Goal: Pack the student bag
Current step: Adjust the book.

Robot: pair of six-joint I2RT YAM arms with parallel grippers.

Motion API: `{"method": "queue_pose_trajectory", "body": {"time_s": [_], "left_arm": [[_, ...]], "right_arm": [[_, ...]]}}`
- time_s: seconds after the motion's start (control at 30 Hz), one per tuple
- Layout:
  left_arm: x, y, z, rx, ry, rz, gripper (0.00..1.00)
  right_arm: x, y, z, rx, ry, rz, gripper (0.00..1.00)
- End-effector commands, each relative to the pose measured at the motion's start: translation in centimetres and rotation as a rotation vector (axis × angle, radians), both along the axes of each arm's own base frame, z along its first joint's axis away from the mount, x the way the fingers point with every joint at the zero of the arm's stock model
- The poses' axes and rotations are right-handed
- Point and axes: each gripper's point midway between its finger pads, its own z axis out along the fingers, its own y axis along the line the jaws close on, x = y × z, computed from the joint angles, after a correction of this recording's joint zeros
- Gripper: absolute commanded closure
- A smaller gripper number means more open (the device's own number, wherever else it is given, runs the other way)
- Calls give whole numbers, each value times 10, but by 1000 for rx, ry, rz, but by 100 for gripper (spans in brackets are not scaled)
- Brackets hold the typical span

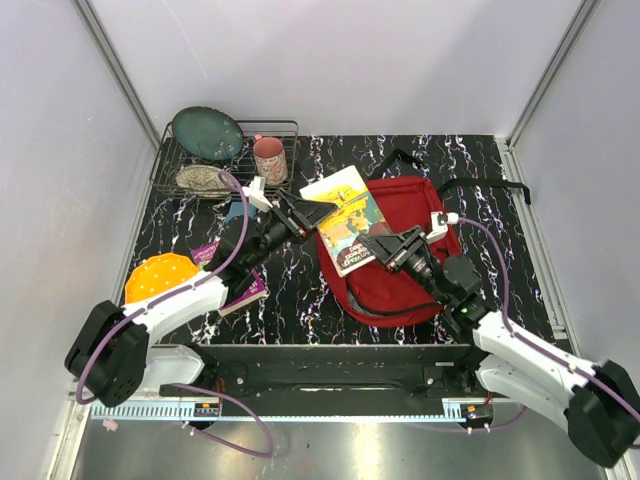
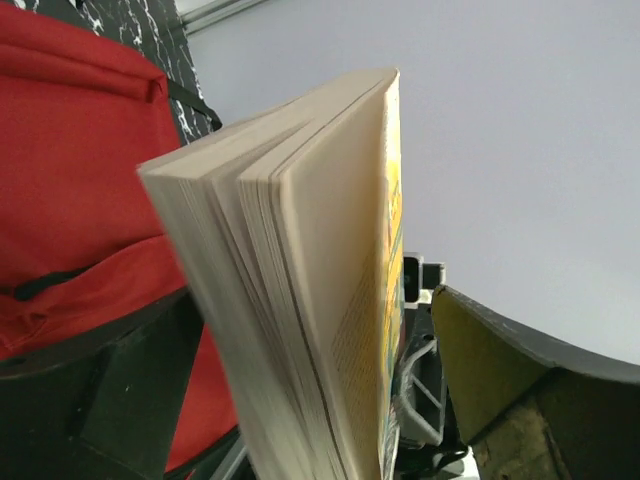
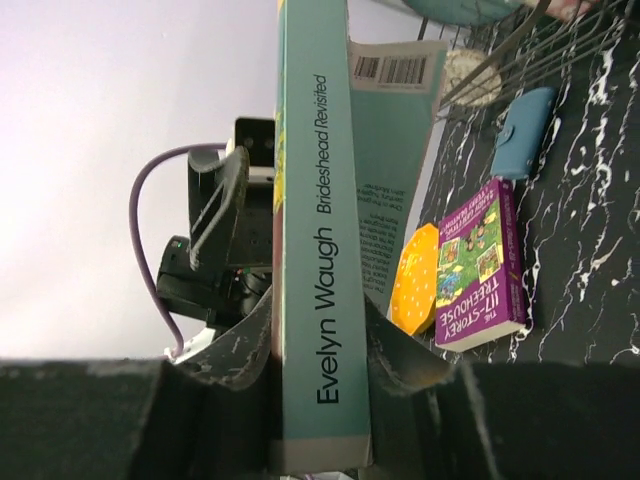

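The student bag [image 1: 405, 285] lies red and flat on the table right of centre, also at the left of the left wrist view [image 2: 70, 150]. Above its left edge a paperback [image 1: 345, 218] with a yellow cover hangs in the air. My right gripper [image 3: 320, 350] is shut on its teal spine [image 3: 312, 250], a finger [image 3: 395, 345] pressed against each side. My left gripper [image 2: 310, 380] straddles the book's page edges [image 2: 300, 300] with its jaws open wide, and its right finger [image 2: 500, 360] stands off the cover.
A wire rack [image 1: 165, 172] with a dark plate and a pink mug [image 1: 269, 158] stands at the back left. On the table's left lie a purple book [image 1: 235, 285], an orange octagonal thing [image 1: 158, 277] and a small blue case [image 1: 237, 210].
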Motion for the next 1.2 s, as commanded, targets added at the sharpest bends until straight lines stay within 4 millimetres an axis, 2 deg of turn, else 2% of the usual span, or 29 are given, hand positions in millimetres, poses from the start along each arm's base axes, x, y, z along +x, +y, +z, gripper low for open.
{"method": "queue_pose_trajectory", "body": {"time_s": [0.0, 0.03, 0.13, 0.17, 0.3, 0.37, 0.4, 0.47, 0.5, 0.53, 0.57, 0.6, 0.63, 0.67, 0.77, 0.87, 1.0, 1.17], "left_arm": [[-7, 15, 30, 42, -115, 40, 1], [-6, 18, 21, 75, -97, 52, 1], [-7, 27, 18, 49, -90, 68, 1], [-8, 28, 20, 33, -96, 68, 1], [-18, 29, 29, -49, -148, 26, 1], [-23, 30, 41, -98, -197, 4, 1], [-26, 26, 38, -101, -202, -27, 1], [-36, 25, 54, -174, -277, -72, 1], [-36, 20, 46, -184, -269, -105, 1], [-46, 22, 63, -262, -329, -134, 1], [-43, 17, 54, -275, -319, -156, 1], [-53, 17, 64, -314, -373, -199, 1], [-53, 14, 65, -343, -354, -228, 1], [-48, 9, 55, -341, -327, -242, 1], [-50, 9, 51, -360, -323, -241, 1], [-54, 16, 61, -369, -371, -210, 1], [-62, 23, 81, -377, -462, -192, 1], [-75, 17, 107, -415, -555, -237, 1]], "right_arm": [[-3, -31, 69, 79, -120, -141, 100], [-1, -37, 66, 80, -101, -171, 100], [-3, -54, 72, 162, -64, -225, 100], [-3, -57, 70, 210, -25, -229, 100], [-2, -71, 82, 350, 7, -242, 100], [-6, -69, 97, 403, -2, -195, 100], [-4, -66, 98, 418, 8, -181, 100], [-9, -67, 117, 517, -11, -124, 100], [-4, -64, 116, 535, 3, -111, 100], [-10, -65, 131, 590, -40, -74, 100], [-12, -65, 140, 629, -46, -46, 100], [-14, -61, 147, 653, -71, -7, 100], [-15, -59, 152, 665, -78, 16, 100], [-18, -58, 166, 677, -107, 39, 100], [-22, -49, 183, 652, -156, 86, 100], [-23, -49, 186, 615, -168, 67, 100], [-21, -51, 176, 564, -142, 22, 100], [-23, -49, 174, 594, -139, 59, 100]]}}
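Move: The book, its spine already pinched near the lower end by the right hand, has its middle about 4 cm ahead and 4 cm left of that hand. The red bag's middle is some 10 cm to the right hand's right, 1 cm back and 22 cm below. From the left hand, already open around the book's far edge, the book's middle is about 5 cm right and level ahead. Right keeps the book's spine pinched and rises about 12 cm, rolling left-side-up 30 degrees; open left draws back. ##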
